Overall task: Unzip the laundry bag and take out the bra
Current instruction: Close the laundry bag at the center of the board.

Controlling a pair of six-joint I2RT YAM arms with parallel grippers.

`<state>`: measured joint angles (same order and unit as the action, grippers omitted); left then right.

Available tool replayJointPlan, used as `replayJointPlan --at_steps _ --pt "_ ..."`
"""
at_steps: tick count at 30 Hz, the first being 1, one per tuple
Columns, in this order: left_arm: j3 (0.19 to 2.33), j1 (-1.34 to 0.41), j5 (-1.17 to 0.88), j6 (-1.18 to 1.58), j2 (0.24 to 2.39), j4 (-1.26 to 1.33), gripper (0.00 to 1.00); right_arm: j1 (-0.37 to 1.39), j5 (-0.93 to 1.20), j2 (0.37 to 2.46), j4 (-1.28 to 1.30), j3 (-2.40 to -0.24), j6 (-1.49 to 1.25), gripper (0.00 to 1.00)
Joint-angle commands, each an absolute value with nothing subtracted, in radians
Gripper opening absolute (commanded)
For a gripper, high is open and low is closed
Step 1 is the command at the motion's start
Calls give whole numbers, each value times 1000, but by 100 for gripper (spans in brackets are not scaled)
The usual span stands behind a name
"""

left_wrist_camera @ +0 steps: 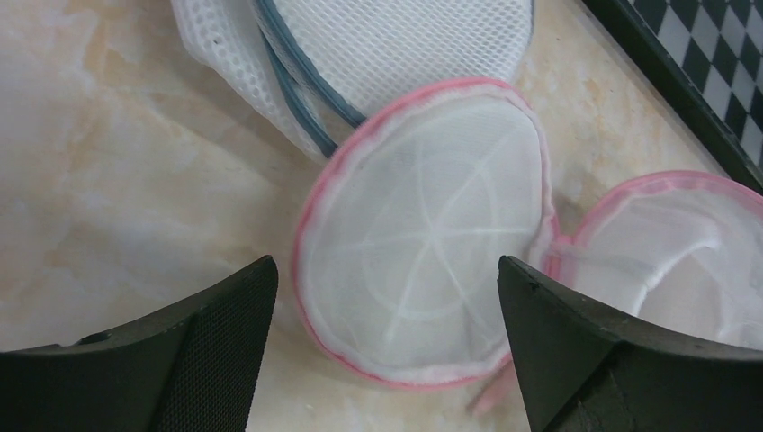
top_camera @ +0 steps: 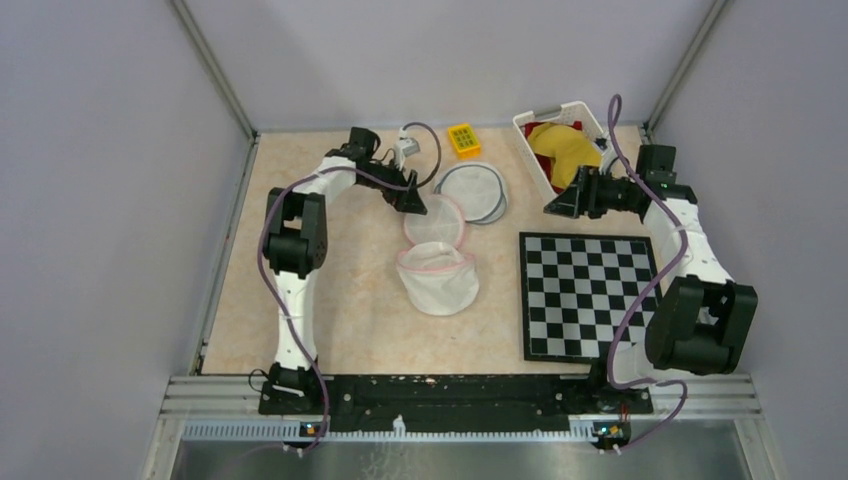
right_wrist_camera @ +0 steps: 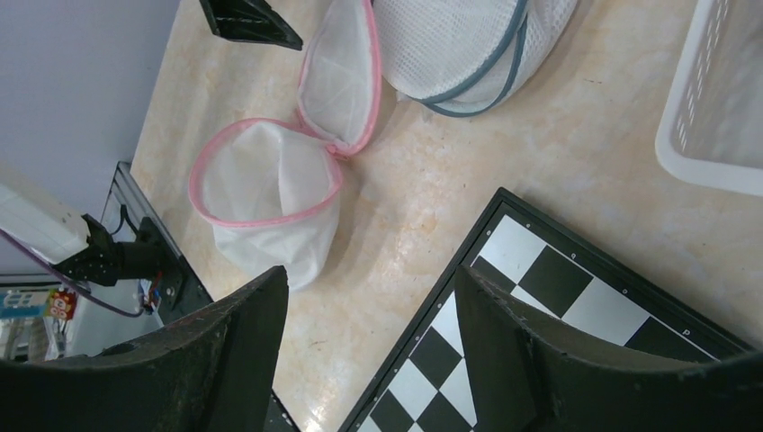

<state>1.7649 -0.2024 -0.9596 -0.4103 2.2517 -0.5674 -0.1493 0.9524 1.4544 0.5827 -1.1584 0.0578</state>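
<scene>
The white mesh laundry bag with pink trim lies unzipped on the table, mouth facing away from the arms. Its round lid is flipped back. Nothing shows inside the bag in the right wrist view. My left gripper hovers open just over the lid, its jaws spanning the lid without touching it. A yellow padded piece that looks like the bra lies in the white basket. My right gripper hangs open and empty next to the basket, above the chessboard's corner.
A second mesh bag with grey trim lies behind the lid and touches it. A yellow box sits at the back. The chessboard covers the right side. Red fabric also sits in the basket.
</scene>
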Motion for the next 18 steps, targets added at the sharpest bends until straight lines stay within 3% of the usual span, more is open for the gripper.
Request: replayJointPlan --at_steps 1,8,10,12,13,18 --pt "1875 -212 -941 -433 2321 -538 97 -155 988 1405 550 -1152 37 67" --pt "1909 -229 -931 -451 2361 -530 97 -155 979 1385 591 -1167 64 67" --pt "1909 -229 -951 -454 2359 -527 93 -155 978 1382 595 -1167 66 67" --pt "1920 -229 -982 -451 2360 -540 79 -155 977 1376 592 -1162 61 67" --pt "1925 -229 -1001 -451 2353 -550 65 -155 975 1372 591 -1161 59 67" --pt "1865 -229 -1021 -486 2258 -600 20 -155 966 1351 597 -1165 60 67"
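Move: The far-left pink rim of the laundry bag's lid is about 2 cm ahead of the left gripper, 2 cm to its right and 2 cm below. The lid's middle lies some 2 cm back and 4 cm right, the bag's open body about 15 cm back and 5 cm right, the grey-trimmed bag roughly 5 cm ahead and 12 cm right. From the right hand, that rim lies about 13 cm ahead, 26 cm left and 14 cm below. Ease the open left gripper forward about 2.5 cm and down some 2 cm, drifting slightly right, until the fingertips straddle the lid's far-left pink rim. Then shut the fingers most of the way on that rim, pinching it between the tips, while the hand slips back only a touch; keep the wrist almost unturned. ##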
